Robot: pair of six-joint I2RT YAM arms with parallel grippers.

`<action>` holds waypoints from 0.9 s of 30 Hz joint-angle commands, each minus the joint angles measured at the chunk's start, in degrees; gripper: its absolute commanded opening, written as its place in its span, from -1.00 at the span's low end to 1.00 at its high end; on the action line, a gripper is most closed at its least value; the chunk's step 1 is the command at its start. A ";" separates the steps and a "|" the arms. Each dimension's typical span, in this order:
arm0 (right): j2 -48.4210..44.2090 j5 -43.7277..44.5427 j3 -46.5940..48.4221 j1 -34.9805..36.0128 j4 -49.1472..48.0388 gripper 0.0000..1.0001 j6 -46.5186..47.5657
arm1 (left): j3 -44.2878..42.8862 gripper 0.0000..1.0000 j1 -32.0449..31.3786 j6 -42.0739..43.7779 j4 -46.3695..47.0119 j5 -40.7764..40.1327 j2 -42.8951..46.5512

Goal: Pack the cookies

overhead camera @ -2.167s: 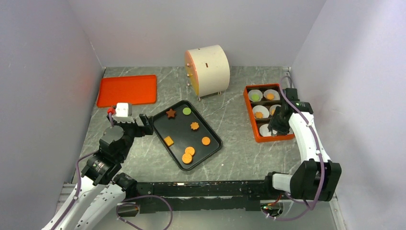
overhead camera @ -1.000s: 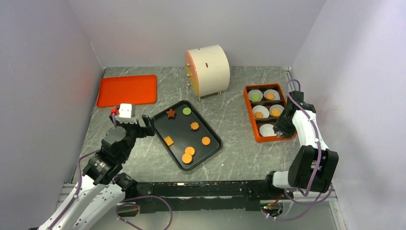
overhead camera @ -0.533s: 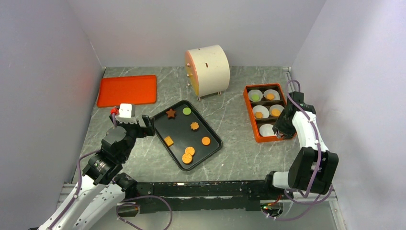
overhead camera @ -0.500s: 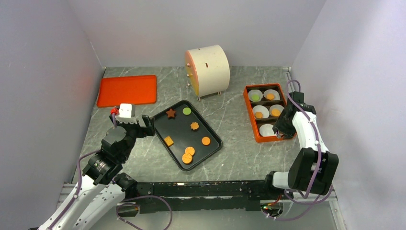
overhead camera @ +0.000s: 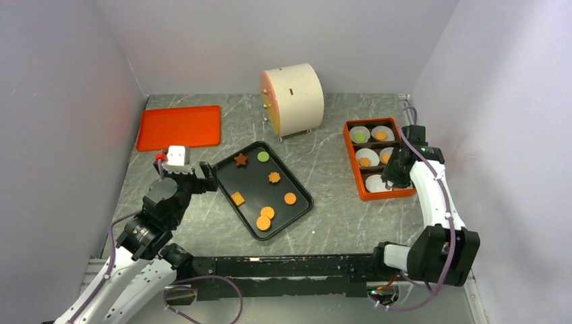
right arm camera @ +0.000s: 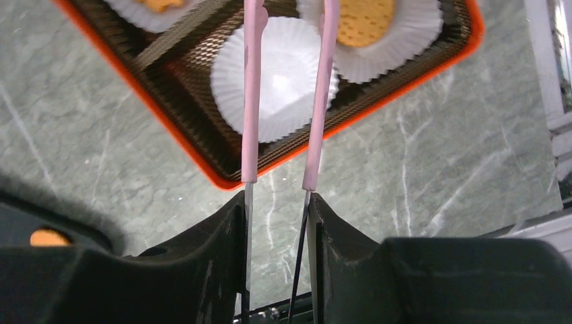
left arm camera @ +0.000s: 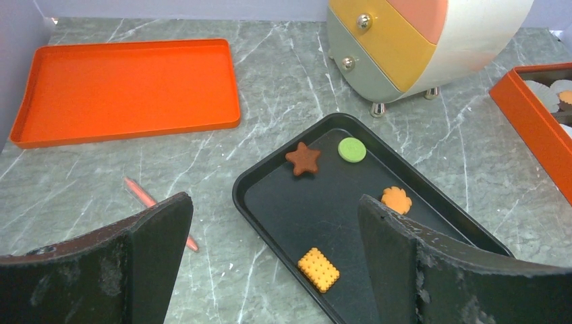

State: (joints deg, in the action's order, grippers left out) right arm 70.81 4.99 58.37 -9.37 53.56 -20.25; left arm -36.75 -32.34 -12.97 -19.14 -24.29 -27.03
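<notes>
Several cookies lie on the black tray (overhead camera: 253,181): a brown star (overhead camera: 241,160), a green round (overhead camera: 263,156), a flower (overhead camera: 274,177), an orange square (overhead camera: 237,198) and orange rounds (overhead camera: 268,212). The orange box (overhead camera: 351,158) holds white liners, several with a cookie (overhead camera: 365,161). My right gripper (overhead camera: 398,169) is over the box's near end, shut on pink-tipped tongs (right arm camera: 251,101). The tong arms stand apart over an empty liner (right arm camera: 283,81), and the liner beside it holds an orange cookie (right arm camera: 364,20). My left gripper (left arm camera: 273,204) hangs open at the tray's left end.
An orange tray (overhead camera: 179,126) lies at the back left. A round cream drawer cabinet (overhead camera: 293,99) stands behind the black tray. A thin red stick (left arm camera: 158,210) lies on the marble table left of the black tray. Walls close in on both sides.
My right gripper with the tongs has shifted a little away from the box's near edge, toward its middle. The left arm and the tray cookies have not moved.
</notes>
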 commanded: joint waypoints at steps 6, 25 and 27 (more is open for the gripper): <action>-1.63 -1.63 4.18 17.28 -2.32 -0.32 -1.60 | -0.44 0.93 1.84 0.81 1.18 0.05 -0.06; 12.48 -2.14 8.78 54.01 -13.13 -0.31 -2.07 | -0.58 0.93 6.60 1.09 1.29 2.39 -1.32; 14.42 -2.29 9.22 55.48 -14.34 -0.30 -1.65 | -0.68 0.93 6.92 1.11 1.20 2.62 -1.57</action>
State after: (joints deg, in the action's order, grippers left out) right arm 82.78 2.37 64.38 43.57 43.90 -22.48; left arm -36.75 -26.28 -12.95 -19.18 -23.16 -27.99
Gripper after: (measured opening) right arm 0.350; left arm 0.961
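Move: The right hand holds the tongs above the near end of the cookie box, some 12 cm over the table. The flower cookie on the black tray lies about 37 cm to its left and 7 cm ahead; the round cookie about 32 cm left and level with it. The empty paper cup is 5 cm ahead and 2 cm left, the filled cup 5 cm ahead and 5 cm right. From the left hand the flower cookie is about 9 cm ahead, 19 cm right and well below. Keeping its grip on the tongs, the right hand swings left from the box to above the tray's right end, towards the flower and round cookies, about 27 cm and fast, turning some 50 degrees counter-clockwise. It rises slightly at first, then sinks nearly 3 cm and draws back a little as it nears the tray. The open left hand drifts about 2 cm left. ##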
